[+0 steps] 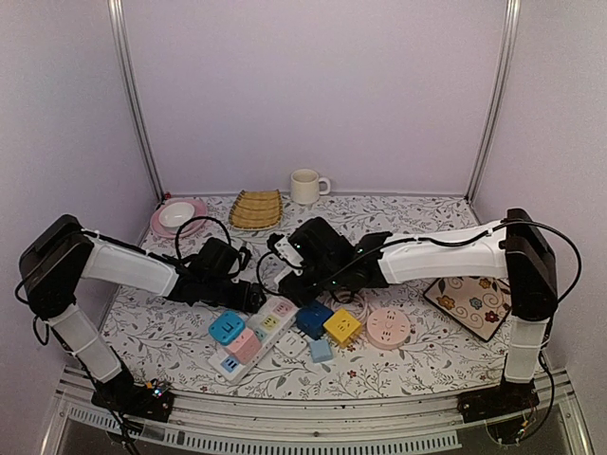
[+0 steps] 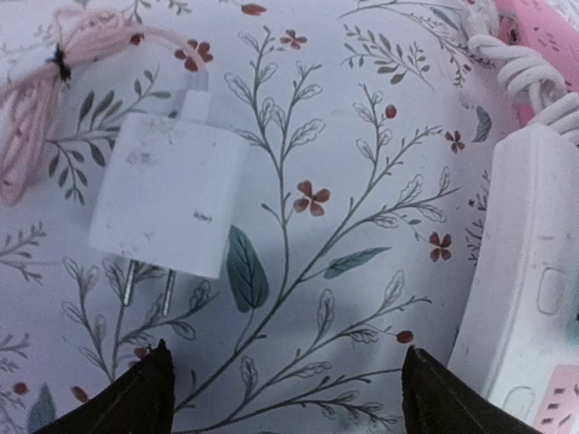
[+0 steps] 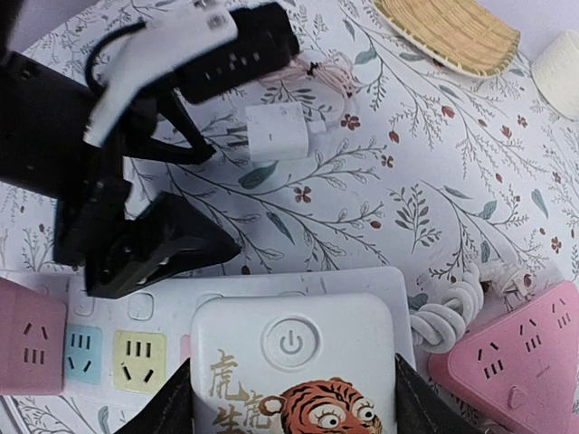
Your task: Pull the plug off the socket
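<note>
A white cube plug [image 3: 294, 362] with a power button and a tiger print stands over the end of the white socket strip [image 3: 298, 282]. My right gripper [image 3: 291, 400] is shut on it, one finger against each side. Its pins are clear of the strip. A white charger [image 2: 167, 194] with a pink cable lies flat on the cloth, its two pins bare. My left gripper [image 2: 285, 362] hangs open just short of it, with only cloth between the fingers. The strip [image 2: 520, 271] lies to that gripper's right. In the top view the arms meet above the strip [image 1: 230, 363].
Blue [image 1: 313, 318] and yellow [image 1: 341, 325] cube adapters and a round pink socket [image 1: 387, 327] lie by the strip. A coiled white cord [image 3: 443, 316] and a pink strip [image 3: 525, 362] are at the right. A bamboo tray [image 1: 256, 209], cup [image 1: 305, 186], pink plate [image 1: 177, 217] stand behind.
</note>
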`<move>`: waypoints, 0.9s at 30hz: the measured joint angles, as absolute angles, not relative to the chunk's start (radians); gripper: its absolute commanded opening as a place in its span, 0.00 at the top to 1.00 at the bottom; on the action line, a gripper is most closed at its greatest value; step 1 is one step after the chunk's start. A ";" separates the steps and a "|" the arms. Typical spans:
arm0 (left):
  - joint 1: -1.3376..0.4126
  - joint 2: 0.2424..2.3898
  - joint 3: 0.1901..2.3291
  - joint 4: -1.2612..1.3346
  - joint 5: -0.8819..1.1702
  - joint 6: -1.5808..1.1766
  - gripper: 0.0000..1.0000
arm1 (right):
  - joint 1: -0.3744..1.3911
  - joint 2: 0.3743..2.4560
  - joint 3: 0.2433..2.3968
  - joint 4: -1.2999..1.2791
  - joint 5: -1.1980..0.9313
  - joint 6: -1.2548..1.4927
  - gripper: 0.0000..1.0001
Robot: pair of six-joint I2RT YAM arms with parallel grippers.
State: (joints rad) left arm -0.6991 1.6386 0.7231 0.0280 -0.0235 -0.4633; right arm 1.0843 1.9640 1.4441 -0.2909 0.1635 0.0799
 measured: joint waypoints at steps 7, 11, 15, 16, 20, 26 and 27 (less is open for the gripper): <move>-0.696 1.649 0.712 0.004 -0.064 -0.448 0.12 | 1.128 1.880 1.479 -0.208 0.193 0.048 0.66; -0.696 1.648 0.712 0.002 -0.064 -0.446 0.12 | 1.129 1.869 1.485 -0.174 0.194 0.045 0.67; -0.696 1.641 0.712 -0.014 -0.065 -0.444 0.12 | 1.095 1.868 1.483 -0.174 0.176 0.060 0.67; -0.696 1.637 0.713 -0.021 -0.064 -0.444 0.12 | 1.082 1.867 1.479 -0.171 0.170 0.066 0.66; -0.696 1.625 0.717 -0.059 -0.058 -0.441 0.12 | 1.040 1.850 1.447 -0.171 0.146 0.084 0.66; -0.702 1.603 0.725 -0.108 -0.038 -0.441 0.12 | 1.028 1.833 1.389 -0.171 0.140 0.097 0.65; -0.703 1.594 0.726 -0.116 -0.036 -0.442 0.12 | 1.028 1.833 1.383 -0.172 0.143 0.099 0.65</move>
State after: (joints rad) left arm -0.7033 1.5940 0.7258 -0.1158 -0.0360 -0.4416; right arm 1.0279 1.8328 1.3834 -0.1719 0.1432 0.0994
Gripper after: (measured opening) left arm 0.876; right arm 0.589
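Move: The tiger-print white plug in my right hand's fingers stands at the power strip's cord-end socket, about 4 cm below that hand. From it the dark blue cube lies some 5 cm right and 6 cm back, the yellow cube 11 cm right and 7 cm back, and the pink socket block about 10 cm right and 7 cm ahead, all some 5 cm lower. From my left hand that socket is roughly 7 cm to the right, about level ahead and in height. With my right hand I yank the plug up off the power strip's end socket, rising fast by about 9 cm with a small drift left and a roll of some 10 degrees that lifts its left side; then I swing it forward and right while sinking nearly 3 cm, keeping my grip. My open left hand, beside the strip's left edge, shifts left and slightly down, then eases back about 2 cm. ##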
